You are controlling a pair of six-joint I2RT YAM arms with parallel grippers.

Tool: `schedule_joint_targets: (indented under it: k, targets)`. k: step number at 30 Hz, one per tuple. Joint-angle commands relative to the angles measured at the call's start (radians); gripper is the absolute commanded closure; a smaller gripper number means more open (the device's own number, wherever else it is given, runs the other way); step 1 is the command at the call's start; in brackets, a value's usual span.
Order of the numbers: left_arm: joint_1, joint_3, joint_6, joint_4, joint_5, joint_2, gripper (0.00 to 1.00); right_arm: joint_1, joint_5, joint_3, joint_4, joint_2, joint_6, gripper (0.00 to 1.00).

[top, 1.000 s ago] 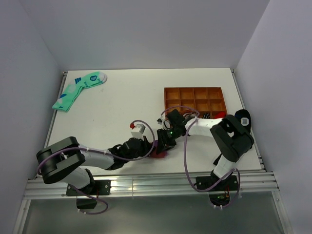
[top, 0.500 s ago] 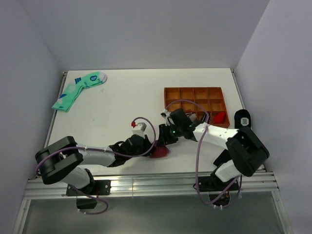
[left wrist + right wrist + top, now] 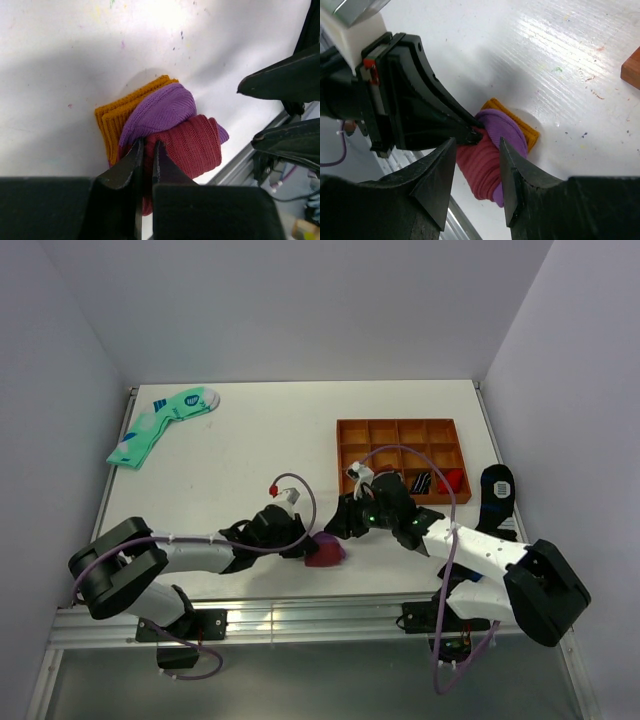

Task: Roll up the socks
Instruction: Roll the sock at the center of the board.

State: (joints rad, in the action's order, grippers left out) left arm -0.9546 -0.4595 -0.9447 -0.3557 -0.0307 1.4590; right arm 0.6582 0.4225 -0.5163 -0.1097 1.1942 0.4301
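Note:
The socks (image 3: pixel 326 552) lie as a rolled bundle near the table's front edge: maroon roll (image 3: pixel 192 142), purple toe over it, mustard cuff (image 3: pixel 112 117) underneath. My left gripper (image 3: pixel 147 145) comes in from the left, shut on a fold of the maroon knit. In the right wrist view the left gripper's tips (image 3: pixel 472 132) bite the roll's upper left end. My right gripper (image 3: pixel 477 143) hangs open just above the socks (image 3: pixel 490 162), one finger (image 3: pixel 440 170) on each side, not touching. From above, the right gripper (image 3: pixel 347 525) sits just right of the bundle.
An orange compartment tray (image 3: pixel 400 427) stands behind the right arm, with a red item and a dark striped item in its front cells. Mint-green socks (image 3: pixel 160 425) lie at the far left. A black sock with white patches (image 3: pixel 497 488) lies at the right edge. A metal rail (image 3: pixel 300 615) borders the front.
The right arm has swung its elbow out to the right and its gripper has opened and drawn back off the bundle, which now shows. The left gripper keeps its hold.

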Motion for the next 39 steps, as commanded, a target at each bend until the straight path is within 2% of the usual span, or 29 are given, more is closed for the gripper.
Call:
schedule_joint_targets:
  k: [1,14,25,33,39]
  targets:
    - [0.043,0.039,0.05,0.323,-0.125,0.026,1.0,0.021,-0.047,0.051,-0.136,-0.054,-0.007,0.53]
    - [0.146,-0.033,0.096,0.44,-0.276,0.081,1.0,0.234,-0.277,0.225,-0.4,-0.125,-0.019,0.5]
    - [0.189,-0.094,0.122,0.494,-0.363,0.144,1.0,0.395,-0.458,0.216,-0.364,-0.116,-0.07,0.49]
    - [0.258,-0.103,0.139,0.501,-0.445,0.136,1.0,0.44,-0.502,0.208,-0.406,-0.018,-0.077,0.48]
    - [0.286,-0.131,0.158,0.538,-0.451,0.139,1.0,0.472,-0.519,0.242,-0.475,0.036,-0.053,0.48]
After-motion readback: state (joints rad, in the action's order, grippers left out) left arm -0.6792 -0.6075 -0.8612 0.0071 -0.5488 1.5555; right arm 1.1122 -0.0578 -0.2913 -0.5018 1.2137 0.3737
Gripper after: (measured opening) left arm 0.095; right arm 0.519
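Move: The right hand's goal, the rolled red-and-purple sock, lies about 4 cm back, 3 cm left and 7 cm below it. Of the neighbours, the divided tray's middle is some 15 cm ahead and 14 cm right of the right hand, with the grey sock inside it roughly 10 cm ahead and 11 cm right. The left hand already pinches the sock, whose middle is 1 cm back and 3 cm right. Right hand draws back some 6 cm, left and down towards the sock; still-pinching left hand drags it left. ##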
